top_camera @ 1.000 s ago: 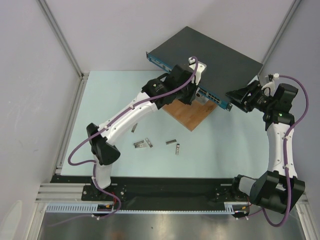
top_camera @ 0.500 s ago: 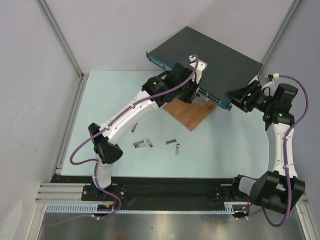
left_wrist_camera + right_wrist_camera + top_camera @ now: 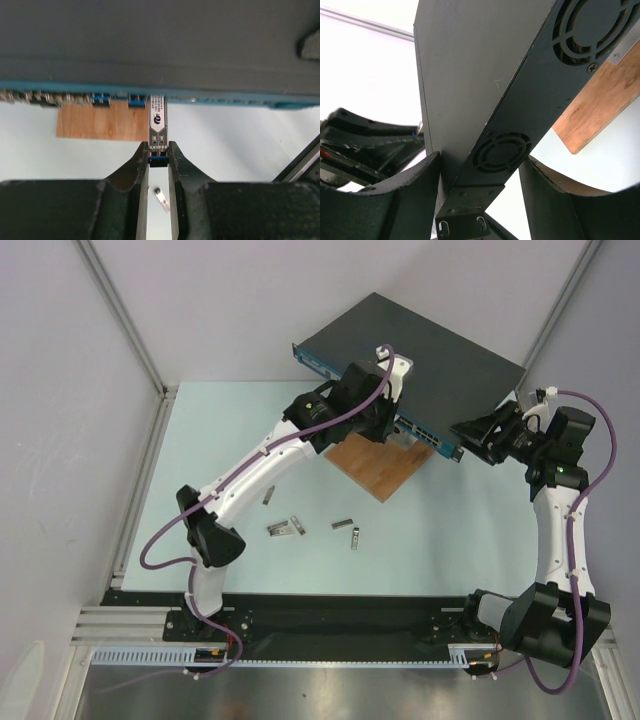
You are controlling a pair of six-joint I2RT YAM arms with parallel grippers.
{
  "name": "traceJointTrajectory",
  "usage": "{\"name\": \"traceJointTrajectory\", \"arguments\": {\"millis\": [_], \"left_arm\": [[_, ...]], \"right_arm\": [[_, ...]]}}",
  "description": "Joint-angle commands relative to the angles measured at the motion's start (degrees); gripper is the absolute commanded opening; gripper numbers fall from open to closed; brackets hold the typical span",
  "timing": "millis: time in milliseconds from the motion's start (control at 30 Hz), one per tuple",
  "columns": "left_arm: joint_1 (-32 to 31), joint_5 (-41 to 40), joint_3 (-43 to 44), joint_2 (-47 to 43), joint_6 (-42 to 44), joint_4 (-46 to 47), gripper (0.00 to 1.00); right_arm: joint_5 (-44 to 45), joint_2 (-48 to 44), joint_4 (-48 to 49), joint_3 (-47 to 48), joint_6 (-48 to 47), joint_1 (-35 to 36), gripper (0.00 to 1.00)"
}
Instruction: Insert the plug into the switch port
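The switch [image 3: 420,350] is a flat dark grey box with a blue front strip [image 3: 225,100], held up with its front well above a wooden board. My left gripper [image 3: 158,155] is shut on the rear end of a small silver plug [image 3: 158,120]. The plug's front end is at the blue strip, entering a socket just right of two blue-tabbed ports. In the top view the left gripper [image 3: 385,425] sits against the switch's front. My right gripper [image 3: 479,160] clamps the right end of the switch [image 3: 470,75], one finger on its top and one underneath, near the fan vents.
The brown wooden board [image 3: 375,465] lies under the switch front and also shows in the left wrist view [image 3: 100,120]. Several loose plugs [image 3: 285,529] lie on the pale green table nearer the bases. Grey walls and metal rails enclose the workspace.
My left wrist has crept a little toward the switch front with the plug. The right arm and the switch have not moved.
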Motion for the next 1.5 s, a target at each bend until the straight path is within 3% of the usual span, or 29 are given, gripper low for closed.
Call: {"name": "traceJointTrajectory", "arguments": {"millis": [0, 400, 700, 1067, 1333, 1467], "left_arm": [[0.8, 1.1, -0.7, -3.8, -1.5, 12.5, 0.00], [0.7, 1.6, -3.9, -3.3, -0.6, 15.1, 0.00], [0.7, 1.1, -4.0, -0.9, -0.7, 20.9, 0.01], [0.8, 0.3, -4.5, -1.9, 1.6, 20.4, 0.31], [1.0, 4.1, -17.3, -12.7, 5.2, 18.7, 0.61], [1.5, 4.4, -21.9, -16.7, 6.6, 16.2, 0.63]], "right_arm": [[-1.3, 1.4, 4.3, 0.0, -2.7, 4.9, 0.13], [-1.6, 1.5, 4.6, -0.1, -2.3, 5.1, 0.11], [-3.2, 1.9, 6.0, -0.4, -0.9, 5.5, 0.01], [-3.4, 2.5, 6.0, 0.1, -1.2, 5.3, 0.00], [-4.1, 3.0, 5.1, 1.4, -2.1, 4.5, 0.00], [-4.2, 3.1, 4.6, 1.6, -2.7, 4.0, 0.00]]}}
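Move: The left hand already pinches the plug by its rear end, its front at the switch. The port mouth lies about 4 cm ahead and 4 cm right of the hand, nearly level. The neighbouring blue port is 1 cm farther out and 1 cm left of that mouth; the switch's right end is some 7 cm back and 15 cm right of the left hand. From the right hand, the port is roughly 9 cm ahead and 13 cm left, level. Still pinching the plug's rear end, the left hand pushes it forward and to the right into the port, slowly over about 3 cm. Its fingers then spread wide, letting go, and it backs off some 4 cm, back and to the left, the wrist tilting only slightly. The right hand stays put, keeping its grip on the switch's right end. ##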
